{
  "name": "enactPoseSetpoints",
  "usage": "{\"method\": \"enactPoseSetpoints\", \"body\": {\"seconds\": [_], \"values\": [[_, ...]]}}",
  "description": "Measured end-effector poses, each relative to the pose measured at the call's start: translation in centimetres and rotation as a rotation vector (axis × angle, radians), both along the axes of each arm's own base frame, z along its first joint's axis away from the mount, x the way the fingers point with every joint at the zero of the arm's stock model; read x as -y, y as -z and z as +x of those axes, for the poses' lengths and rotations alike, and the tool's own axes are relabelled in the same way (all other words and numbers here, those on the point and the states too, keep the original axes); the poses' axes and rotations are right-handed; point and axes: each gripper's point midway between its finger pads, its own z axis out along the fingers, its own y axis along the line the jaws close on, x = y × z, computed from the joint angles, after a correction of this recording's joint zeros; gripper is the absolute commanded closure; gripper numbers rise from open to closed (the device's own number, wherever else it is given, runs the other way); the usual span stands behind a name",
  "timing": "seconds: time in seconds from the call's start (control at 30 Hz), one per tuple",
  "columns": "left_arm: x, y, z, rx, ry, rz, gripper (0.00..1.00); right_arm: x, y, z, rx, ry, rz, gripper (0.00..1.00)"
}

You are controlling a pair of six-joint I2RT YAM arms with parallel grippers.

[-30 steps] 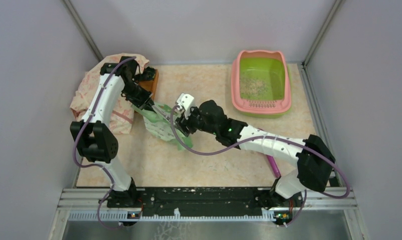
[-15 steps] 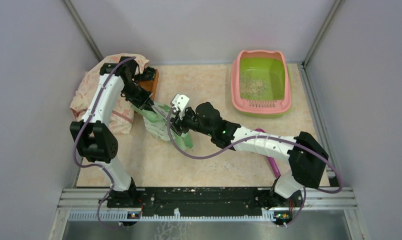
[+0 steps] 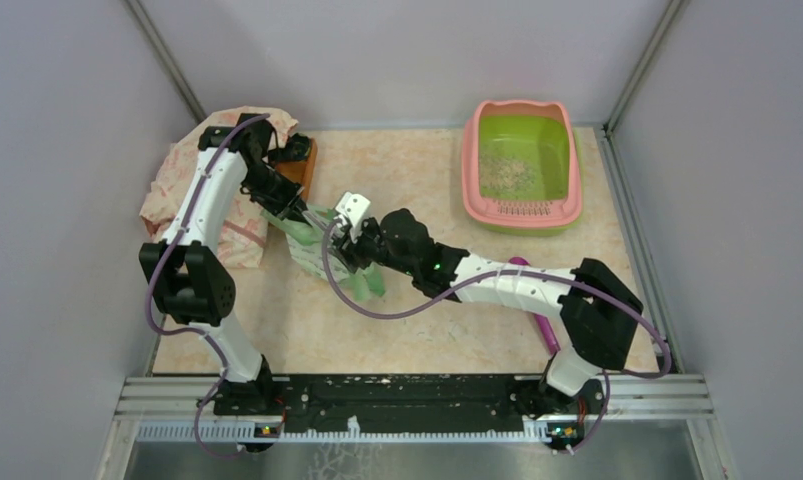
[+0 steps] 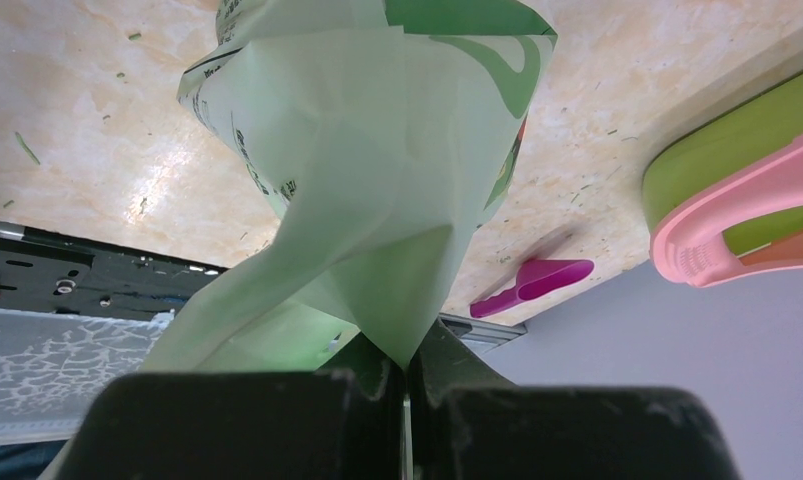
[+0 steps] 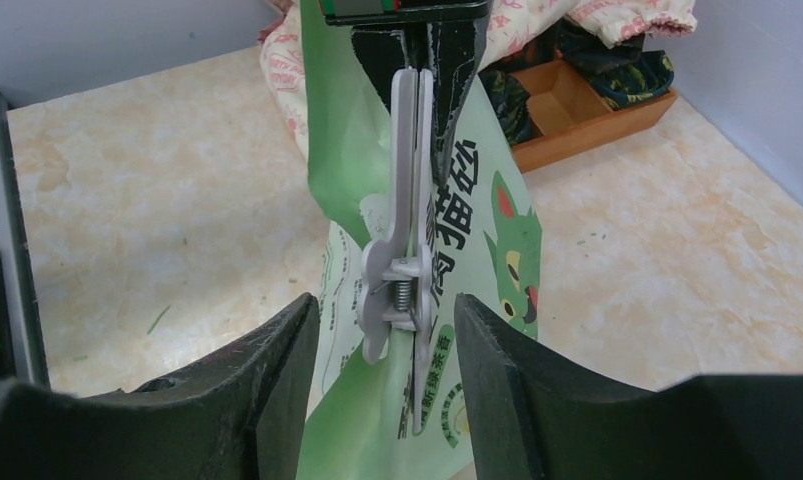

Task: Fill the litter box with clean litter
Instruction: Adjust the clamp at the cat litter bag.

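The litter box [image 3: 522,213] with its pink rim and green basin stands at the back right, a thin patch of clean litter [image 3: 505,172] on its floor. A light green printed bag [image 3: 322,257] hangs upright left of centre. My left gripper [image 4: 409,355] is shut on the bag's [image 4: 367,180] folded top edge. A white spring clip [image 5: 405,250] is clamped on the bag [image 5: 487,230]. My right gripper [image 5: 382,330] is open, one finger on each side of the clip's handle end with a gap on both sides. The right gripper [image 3: 345,245] sits against the bag.
A small brown wooden tray [image 5: 587,110] and a crumpled floral bag [image 3: 177,190] lie at the back left. A purple scoop [image 3: 545,330] lies on the table under my right forearm. The litter box's rim [image 4: 737,230] shows in the left wrist view.
My right arm has reached further left, bringing its gripper up to the bag and around the white clip, the jaws narrowing slightly. The left arm and bag have stayed put.
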Motion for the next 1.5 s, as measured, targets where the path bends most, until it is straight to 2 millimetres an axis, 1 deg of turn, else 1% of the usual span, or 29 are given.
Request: {"method": "enactPoseSetpoints", "body": {"seconds": [0.17,0.37,0.47,0.57,0.63,0.77,0.93,1.17,1.5], "values": [[0.0,0.0,0.0,0.0,0.0,-0.002,1.0,-0.2,0.4,0.6,0.002,0.025,-0.009,0.53],[-0.1,0.0,0.0,0.0,0.0,-0.008,1.0,-0.2,0.1,1.2,0.014,0.05,-0.008,0.65],[-0.1,0.0,-0.1,0.001,0.0,-0.007,1.0,-0.4,-0.2,1.3,0.018,0.051,-0.002,0.69],[-0.1,0.0,0.0,0.005,0.0,-0.008,1.0,-0.7,-0.6,1.5,0.021,0.052,0.002,0.76],[-0.1,0.0,0.1,0.009,0.0,-0.007,1.0,-0.9,-0.6,1.6,0.017,0.048,-0.005,0.81],[-0.3,0.0,0.1,0.011,-0.003,-0.008,1.0,-1.6,-0.6,1.8,0.013,0.038,-0.024,0.88],[-0.3,0.0,0.1,0.013,0.002,-0.007,1.0,-2.0,-0.3,1.8,-0.002,0.024,-0.056,1.0],[-0.5,0.0,0.1,0.015,0.002,-0.008,1.0,-2.0,-0.4,1.9,-0.035,0.019,-0.138,1.0],[-0.5,-0.1,0.1,0.018,0.005,-0.009,1.0,-1.4,-0.4,2.3,-0.111,0.028,-0.269,1.0]]}}
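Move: The right hand's open fingers already straddle the clamp from the right; its spring joint lies only about 2 cm ahead and 2 cm to the left, nearly level with the hand. The left hand, pinching the bag's gathered mouth, is some 8 cm ahead and 8 cm to the left of the right hand, with the bag's body roughly 8 cm to the right hand's left, level fore and aft and 14 cm lower. From the left hand, the clamp's joint lies about 6 cm back and 6 cm to the right. The right hand eases about 2 cm forward, then also slightly left, over the clamp's spring joint while its fingers close from half open to about a quarter, pinching the joint's two sides. With that grip kept, it tips its fingers down by some 15 degrees, creeping slightly forward and back to the right, while the left hand stays in place and keeps the bag's mouth pinched. ##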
